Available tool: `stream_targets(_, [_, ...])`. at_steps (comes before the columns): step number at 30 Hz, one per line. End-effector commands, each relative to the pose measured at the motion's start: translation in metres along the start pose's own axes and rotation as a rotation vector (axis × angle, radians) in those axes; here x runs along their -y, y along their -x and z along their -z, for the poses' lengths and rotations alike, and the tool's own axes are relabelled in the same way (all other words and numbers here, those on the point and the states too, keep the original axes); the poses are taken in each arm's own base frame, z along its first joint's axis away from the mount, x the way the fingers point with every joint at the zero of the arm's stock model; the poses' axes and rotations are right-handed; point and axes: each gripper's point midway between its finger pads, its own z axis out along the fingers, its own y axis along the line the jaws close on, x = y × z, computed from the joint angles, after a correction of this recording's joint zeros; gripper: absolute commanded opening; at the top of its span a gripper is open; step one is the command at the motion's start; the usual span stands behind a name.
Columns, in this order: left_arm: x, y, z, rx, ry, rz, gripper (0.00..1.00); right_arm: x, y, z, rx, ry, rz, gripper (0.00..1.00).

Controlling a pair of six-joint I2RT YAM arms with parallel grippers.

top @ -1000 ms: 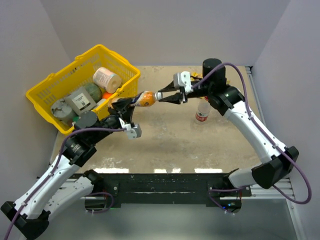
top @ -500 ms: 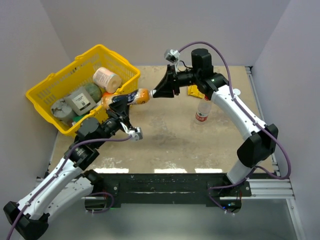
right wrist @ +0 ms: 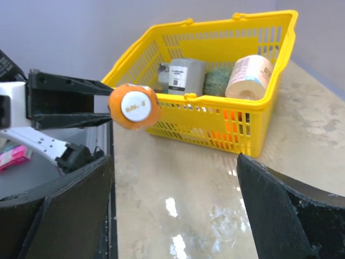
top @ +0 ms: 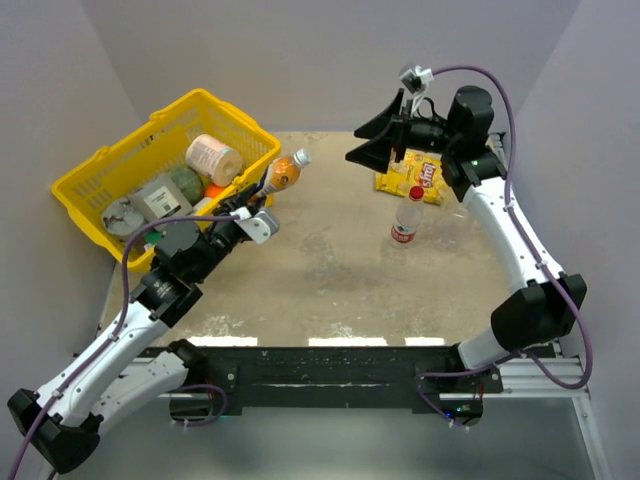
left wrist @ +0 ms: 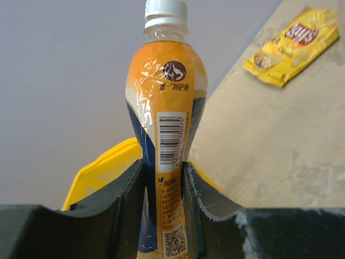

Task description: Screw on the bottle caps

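Observation:
My left gripper [top: 265, 190] is shut on the lower body of an orange-labelled bottle [top: 285, 172], held tilted near the basket's corner. A white cap [top: 300, 157] sits on its neck. The left wrist view shows the bottle [left wrist: 164, 108] between my fingers [left wrist: 121, 199], the white cap [left wrist: 166, 8] on top. My right gripper [top: 353, 144] hangs wide open above the table's far middle, apart from the bottle. In its own view the gripper [right wrist: 175, 178] is empty and faces the white cap [right wrist: 135, 104] end-on. A clear bottle [top: 404, 225] with a red cap [top: 416, 192] stands on the table.
A yellow basket [top: 128, 140] at the far left holds a paper roll [top: 212, 158], a grey box and other items. A yellow snack bag [top: 412, 178] lies flat behind the red-capped bottle. Grey walls close in the back and both sides.
My right gripper has let go of the white cap, opened wide and drawn back up to the right. My left arm has swung the bottle upward, toward the basket.

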Motion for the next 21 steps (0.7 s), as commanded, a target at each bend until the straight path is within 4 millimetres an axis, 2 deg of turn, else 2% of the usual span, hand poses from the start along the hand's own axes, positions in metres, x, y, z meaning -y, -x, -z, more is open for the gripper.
stream_targets(1, [-0.014,0.033,-0.012,0.115,0.045,0.178,0.0,-0.012,0.021,-0.013,0.15,0.007,-0.028,0.99])
stream_targets(2, [-0.019,0.039,-0.014,0.14,0.062,0.185,0.0,-0.007,0.016,-0.02,0.132,-0.009,-0.074,0.99])
stream_targets(4, [-0.019,0.04,-0.021,0.139,0.063,0.214,0.0,-0.004,0.014,-0.027,0.125,-0.006,-0.109,0.99])
stream_targets(5, [-0.019,0.042,-0.023,0.145,0.062,0.222,0.0,-0.011,0.022,-0.029,0.159,0.032,-0.129,0.99])
stream_targets(8, [-0.018,0.046,-0.029,0.162,0.053,0.227,0.0,-0.018,0.026,-0.036,0.175,0.04,-0.124,0.99])
stream_targets(16, [-0.021,0.055,-0.036,0.198,0.059,0.212,0.0,-0.024,0.016,-0.058,0.158,0.043,-0.155,0.99])
stream_targets(21, [-0.016,0.056,-0.039,0.203,0.042,0.209,0.0,-0.028,0.022,-0.068,0.183,0.055,-0.146,0.99])
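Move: The right gripper, open and pointing left, has the orange bottle's white cap about 10 cm to its left, 2 cm back and nearly level. From that gripper the red-capped bottle stands some 12 cm right, 6 cm back and 28 cm below; the chip bag lies about 19 cm right, 4 cm ahead, 38 cm below. From the left gripper, holding the orange bottle, the cap is roughly 4 cm ahead, 7 cm right, 6 cm up. Bring the open right gripper about 6.5 cm left towards the white cap, tipping its fingertips up some 10 degrees, and keep the fingers wide open around the cap's end. Meanwhile keep the left grip on the orange bottle and carry it to meet them, about 3.5 cm right and 2 cm forward, then slightly up, rolling its left side down about 10 degrees. ##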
